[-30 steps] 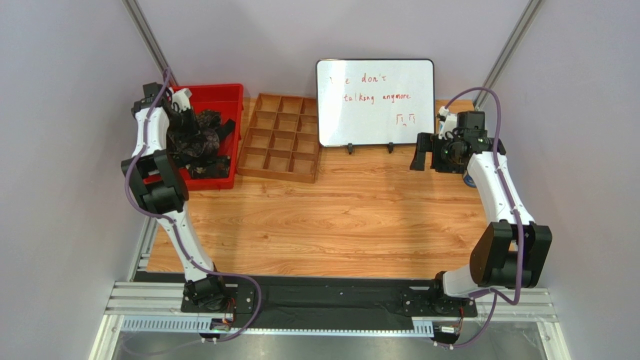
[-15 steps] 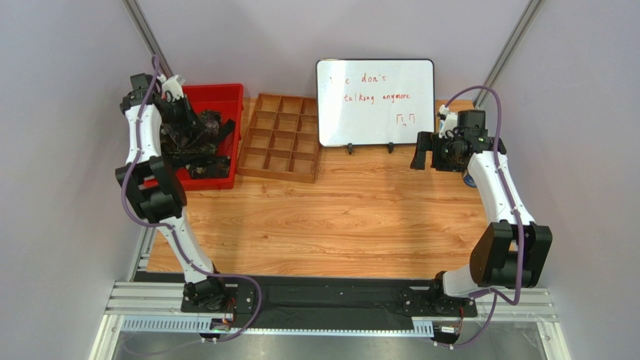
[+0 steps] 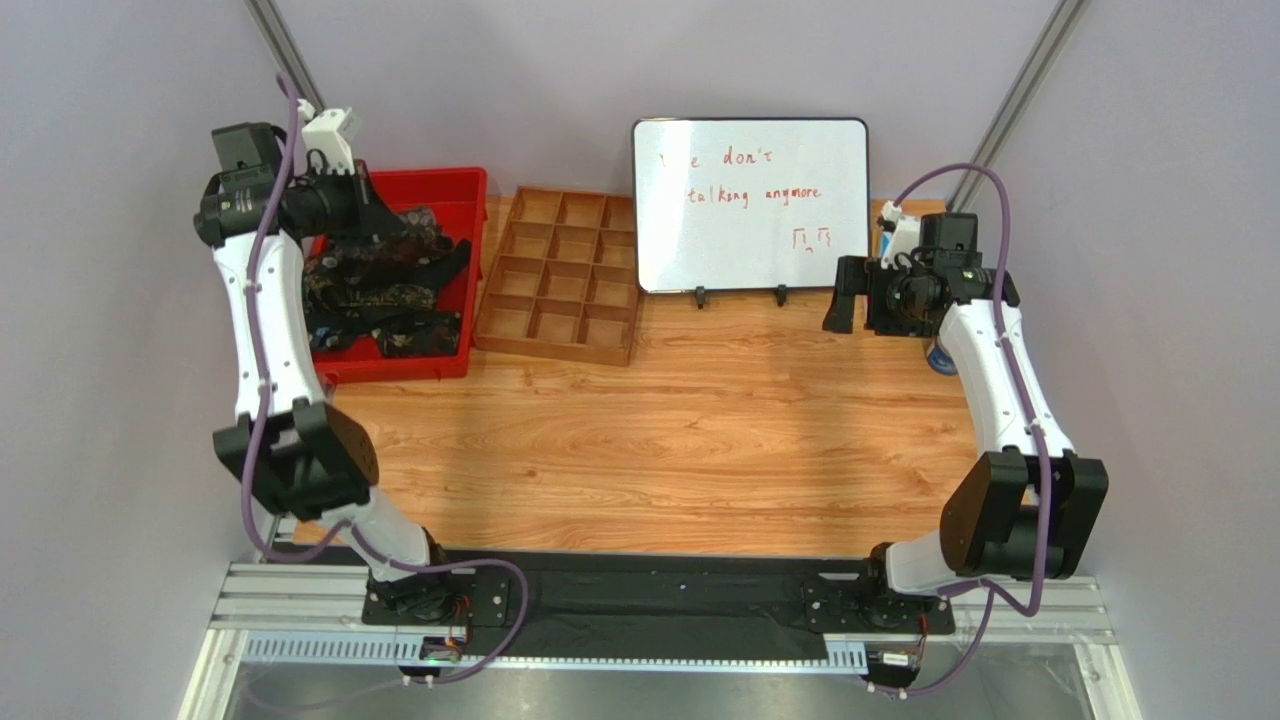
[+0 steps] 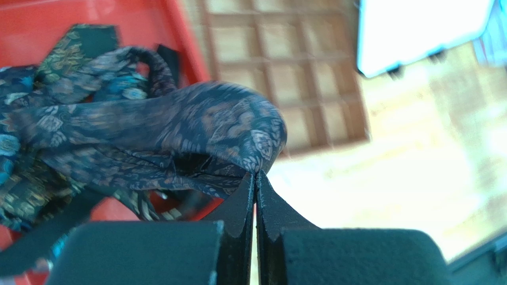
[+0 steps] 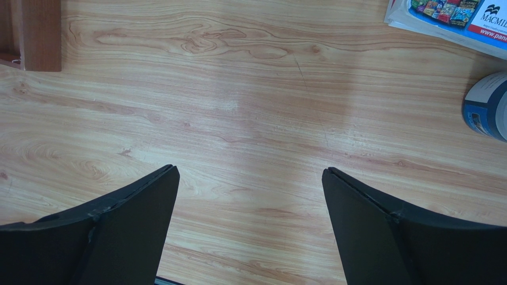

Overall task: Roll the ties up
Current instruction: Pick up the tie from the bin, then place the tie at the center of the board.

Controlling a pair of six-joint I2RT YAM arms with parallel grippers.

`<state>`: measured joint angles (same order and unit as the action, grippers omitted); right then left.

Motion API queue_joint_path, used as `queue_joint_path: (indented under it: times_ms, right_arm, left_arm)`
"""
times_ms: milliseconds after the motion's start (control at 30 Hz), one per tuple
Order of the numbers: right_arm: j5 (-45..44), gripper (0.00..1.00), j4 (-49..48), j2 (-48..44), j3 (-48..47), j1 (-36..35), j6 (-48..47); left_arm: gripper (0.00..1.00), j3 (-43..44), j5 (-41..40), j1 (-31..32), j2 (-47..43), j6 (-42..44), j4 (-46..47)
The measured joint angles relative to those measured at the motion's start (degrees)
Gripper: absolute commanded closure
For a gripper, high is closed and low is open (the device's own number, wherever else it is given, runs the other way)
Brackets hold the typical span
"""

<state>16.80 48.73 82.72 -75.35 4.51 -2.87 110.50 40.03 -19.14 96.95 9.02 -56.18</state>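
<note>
Several dark paisley ties lie in a tangled heap in the red bin at the back left. My left gripper hangs over that bin, shut on a fold of one tie. In the left wrist view the fingertips pinch the fabric's edge, and the rest of the tie trails back into the heap. At the right, near the whiteboard's foot, my right gripper stands open over bare wood. Nothing lies between its fingers.
A wooden compartment tray sits just right of the red bin. A whiteboard stands upright at the back centre. A blue tape roll and a printed booklet lie near the right gripper.
My left arm has risen and moved slightly toward the back, pulling the pinched tie up out of the heap. The right arm has barely moved.
</note>
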Motion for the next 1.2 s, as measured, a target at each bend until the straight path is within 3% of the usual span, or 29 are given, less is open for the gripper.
queue_joint_path:
  times_ms: [167,333,467,667,800,833,900,967,1100,1200]
  right_arm:
    - [0.74,0.02,2.62,-0.46,-1.68,0.07,-0.59]
    - [3.30,0.02,6.69,-1.70,-3.10,2.10,-1.44]
    - [5.22,0.03,10.19,-2.58,-3.15,5.05,-1.79]
    - [8.59,0.04,13.68,-2.60,-3.15,8.04,-2.80]
    - [10.45,0.05,15.10,-2.58,-3.15,9.22,-3.50]
    - [10.84,0.05,15.41,-2.56,-3.15,9.33,-3.76]
    - [11.72,0.05,15.82,-2.49,-3.15,9.51,-4.57]
    - [12.90,0.04,16.04,-2.25,-3.15,9.51,-5.25]
    - [14.47,0.01,15.98,-1.16,-2.91,7.87,-6.49]
    - [13.44,0.02,14.67,-0.68,-1.25,2.32,-7.19]
  left_arm:
    - [1.00,-12.59,-0.17,8.15,-15.43,6.99,-2.29]
    - [1.00,-27.89,-3.21,25.68,-24.28,11.06,-1.29]
    - [1.00,-35.39,-7.26,42.91,-24.63,9.90,2.54]
    - [1.00,-33.44,-13.05,61.86,-15.39,3.41,12.48]
    - [0.68,-27.26,-14.91,68.59,-6.80,1.77,16.39]
    - [0.53,-26.25,-14.91,69.29,-5.90,1.99,16.37]
    - [0.41,-25.70,-13.31,69.07,-5.86,2.12,15.82]
    - [0.39,-26.69,-10.40,65.46,-7.72,2.05,15.02]
    - [0.38,-32.13,-9.62,48.89,-15.82,4.50,11.69]
    - [0.38,-35.91,-10.38,39.50,-20.98,7.41,9.05]
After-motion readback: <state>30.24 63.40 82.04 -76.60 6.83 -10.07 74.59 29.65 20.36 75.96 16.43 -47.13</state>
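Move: The left hand holds the tie high over the red bin; the open table it is taken to lies about 18 cm back, 36 cm to the right and 27 cm below. The bin's middle is some 5 cm ahead, 3 cm left and 24 cm below that hand, the compartment tray's about 4 cm ahead, 23 cm right and 26 cm below. From the right hand, the open table spot lies roughly 36 cm left, 10 cm back and 14 cm below. Sweeping right and back in one fast arc, the left hand draws the held tie out of the bin, past the tray's near side, for nearly 40 cm sideways, sinking about 10 cm and turning some 60 degrees clockwise. Over the open table its fingers open and let go; it then swings about 17 cm left and a little forward towards the bin, turning partly back. The open right hand draws back about 5 cm, then edges left. ##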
